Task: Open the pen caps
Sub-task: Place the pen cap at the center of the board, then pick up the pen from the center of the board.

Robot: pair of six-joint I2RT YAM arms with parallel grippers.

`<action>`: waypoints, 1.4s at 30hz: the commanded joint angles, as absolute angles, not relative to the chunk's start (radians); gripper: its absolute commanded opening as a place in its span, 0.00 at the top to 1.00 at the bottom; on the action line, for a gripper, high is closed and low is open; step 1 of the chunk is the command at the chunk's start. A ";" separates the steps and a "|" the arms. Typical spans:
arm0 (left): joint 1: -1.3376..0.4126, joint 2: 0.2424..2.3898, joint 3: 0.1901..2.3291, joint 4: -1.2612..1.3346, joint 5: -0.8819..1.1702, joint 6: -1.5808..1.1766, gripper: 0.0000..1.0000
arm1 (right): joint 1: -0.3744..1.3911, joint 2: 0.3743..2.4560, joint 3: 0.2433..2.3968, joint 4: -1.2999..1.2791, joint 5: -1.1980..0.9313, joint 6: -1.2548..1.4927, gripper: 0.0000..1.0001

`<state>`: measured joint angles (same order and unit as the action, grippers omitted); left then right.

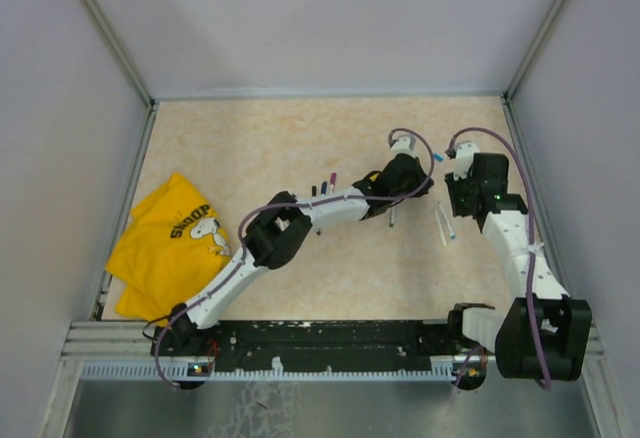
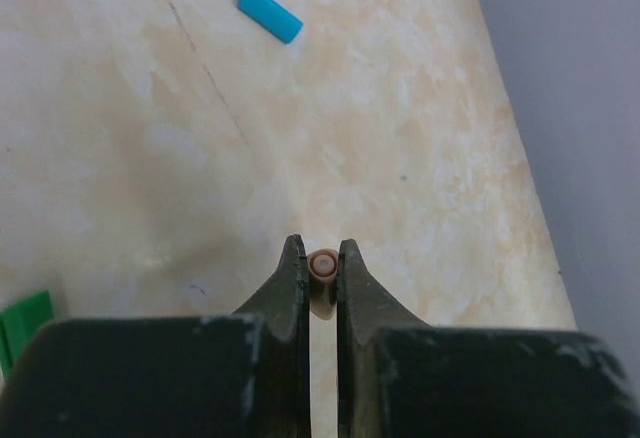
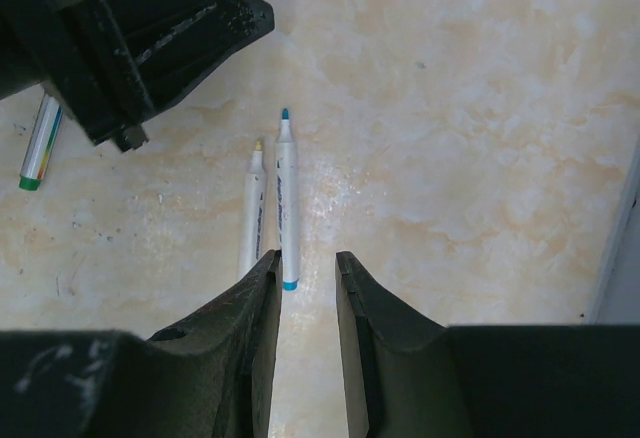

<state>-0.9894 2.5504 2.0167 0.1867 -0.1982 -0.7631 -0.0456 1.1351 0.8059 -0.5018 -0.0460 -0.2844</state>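
My left gripper is shut on a small peach-coloured pen cap, seen end-on between the fingertips a little above the table. A loose blue cap lies farther off. My right gripper is open and holds nothing. It hangs over two uncapped pens lying side by side, one blue-tipped and one yellow-tipped. In the top view both grippers meet at the right middle: left, right, with the two pens just below.
A green-ended pen lies left of the pair, under the left arm's black wrist. Several small caps and pens sit mid-table, and another pen lies below the left wrist. A yellow cloth is at the left edge. A green piece shows.
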 commanded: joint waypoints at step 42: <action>-0.877 1.609 1.027 0.693 0.129 -0.180 0.31 | -0.063 0.983 0.800 -0.491 -0.278 -0.358 0.72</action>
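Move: The left hand holds the peach pen cap pinched in its fingertips; the bare patch of board it is bound for lies about 4 cm ahead, 1 cm left and 4 cm below. The blue cap lies some 9 cm ahead and 3 cm right, the green-capped pen about 3 cm back and 8 cm left, and the uncapped blue pen around 7 cm back and 5 cm right, all about 4 cm below. From the right hand that patch is roughly 12 cm ahead, 8 cm left, 8 cm lower. Forward about 5 cm and down 3 cm, the left hand takes the peach cap to the board short of the blue cap, then all but stops while its fingers open and let go of it. Still opening, it climbs quickly some 20 cm, swinging left and back over the green-capped pen's side as the fingertips tilt up about 25 degrees. The empty right hand waits, then rises 2 cm, drifting left. ##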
